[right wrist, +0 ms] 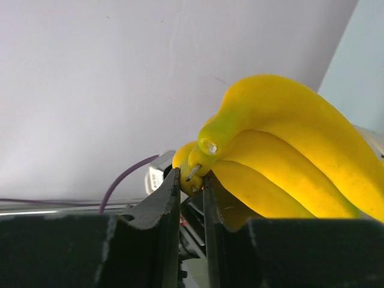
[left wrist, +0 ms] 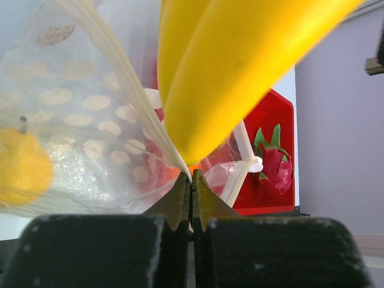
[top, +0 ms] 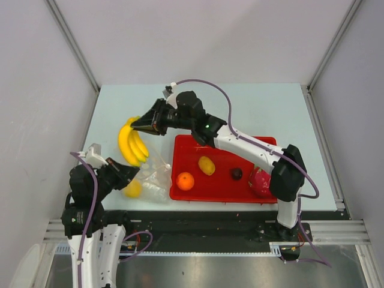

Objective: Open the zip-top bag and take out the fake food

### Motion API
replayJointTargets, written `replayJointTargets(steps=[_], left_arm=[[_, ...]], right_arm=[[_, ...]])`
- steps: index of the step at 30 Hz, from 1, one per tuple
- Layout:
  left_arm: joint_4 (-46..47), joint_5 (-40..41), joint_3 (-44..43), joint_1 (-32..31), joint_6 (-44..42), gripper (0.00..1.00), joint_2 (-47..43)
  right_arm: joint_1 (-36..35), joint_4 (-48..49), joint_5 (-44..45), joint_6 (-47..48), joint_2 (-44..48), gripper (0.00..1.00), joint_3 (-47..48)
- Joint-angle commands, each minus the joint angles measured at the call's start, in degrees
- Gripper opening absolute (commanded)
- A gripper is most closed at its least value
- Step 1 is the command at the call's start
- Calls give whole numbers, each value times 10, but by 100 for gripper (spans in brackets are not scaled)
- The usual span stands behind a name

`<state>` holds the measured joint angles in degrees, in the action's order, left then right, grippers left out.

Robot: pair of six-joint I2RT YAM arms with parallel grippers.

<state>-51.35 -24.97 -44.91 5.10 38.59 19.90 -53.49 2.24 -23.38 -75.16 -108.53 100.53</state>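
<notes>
The yellow banana bunch point(top: 132, 144) hangs above the table's left side, and my right gripper point(top: 138, 125) is shut on its stem end point(right wrist: 201, 168). Its lower tips reach down to the mouth of the clear dotted zip-top bag point(top: 153, 177). My left gripper point(top: 133, 175) is shut on the bag's edge point(left wrist: 174, 157). A yellow fruit point(top: 132, 189) still lies inside the bag point(left wrist: 90, 120). In the left wrist view the bananas point(left wrist: 240, 66) fill the upper middle.
The red tray point(top: 219, 183) right of the bag holds an orange point(top: 185, 180), a yellow mango point(top: 206, 165), a small dark fruit point(top: 237, 173) and a pink dragon fruit point(top: 259, 182). My right arm reaches over the tray's back edge. Grey walls enclose the table.
</notes>
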Motion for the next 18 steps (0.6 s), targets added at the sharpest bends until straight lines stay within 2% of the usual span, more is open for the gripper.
replayJointTargets(steps=[1, 3, 6, 11, 12, 14, 18], left_arm=[[0, 12, -14, -1, -7, 0, 5], [1, 16, -14, 0, -11, 0, 9], [5, 19, -19, 0, -16, 0, 16], [7, 22, -31, 0, -28, 0, 32], [7, 24, -33, 0, -31, 0, 34], [6, 26, -39, 0, -36, 0, 40], [5, 29, -49, -1, -45, 0, 48]], right_arm=[[2, 115, -39, -81, 52, 0, -6], [10, 117, -45, -75, 65, 0, 9], [43, 68, -53, -18, 82, 0, 41], [123, -121, -44, 139, 142, 0, 42], [134, -182, -41, 162, 153, 0, 29], [158, -236, -26, 226, 184, 0, 7], [220, -351, -3, 301, 234, 0, -123]])
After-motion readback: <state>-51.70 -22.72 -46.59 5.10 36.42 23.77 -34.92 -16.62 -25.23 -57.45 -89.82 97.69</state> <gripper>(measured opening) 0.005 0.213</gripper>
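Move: The bananas already hang by their stems from the right hand above the open bag, whose middle lies about 6 cm back, level sideways and some 22 cm below. The red tray's middle is roughly 33 cm to this hand's right, about level fore and aft, 31 cm down; in the tray the orange is 16 cm right and 4 cm back, the yellow fruit 25 cm right and 1 cm ahead. From the left hand the tray's middle is about 36 cm right, 9 cm ahead. The bananas, still pinched by the stems, are first lifted some 5 cm by the right hand, then swung quickly about 17 cm right and some 7 cm forward, away from the bag and towards the tray, the rise ending in a slight dip. On the way the wrist turns about 20 degrees, partly clockwise; the left fingers keep their pinch on the bag's edge. ##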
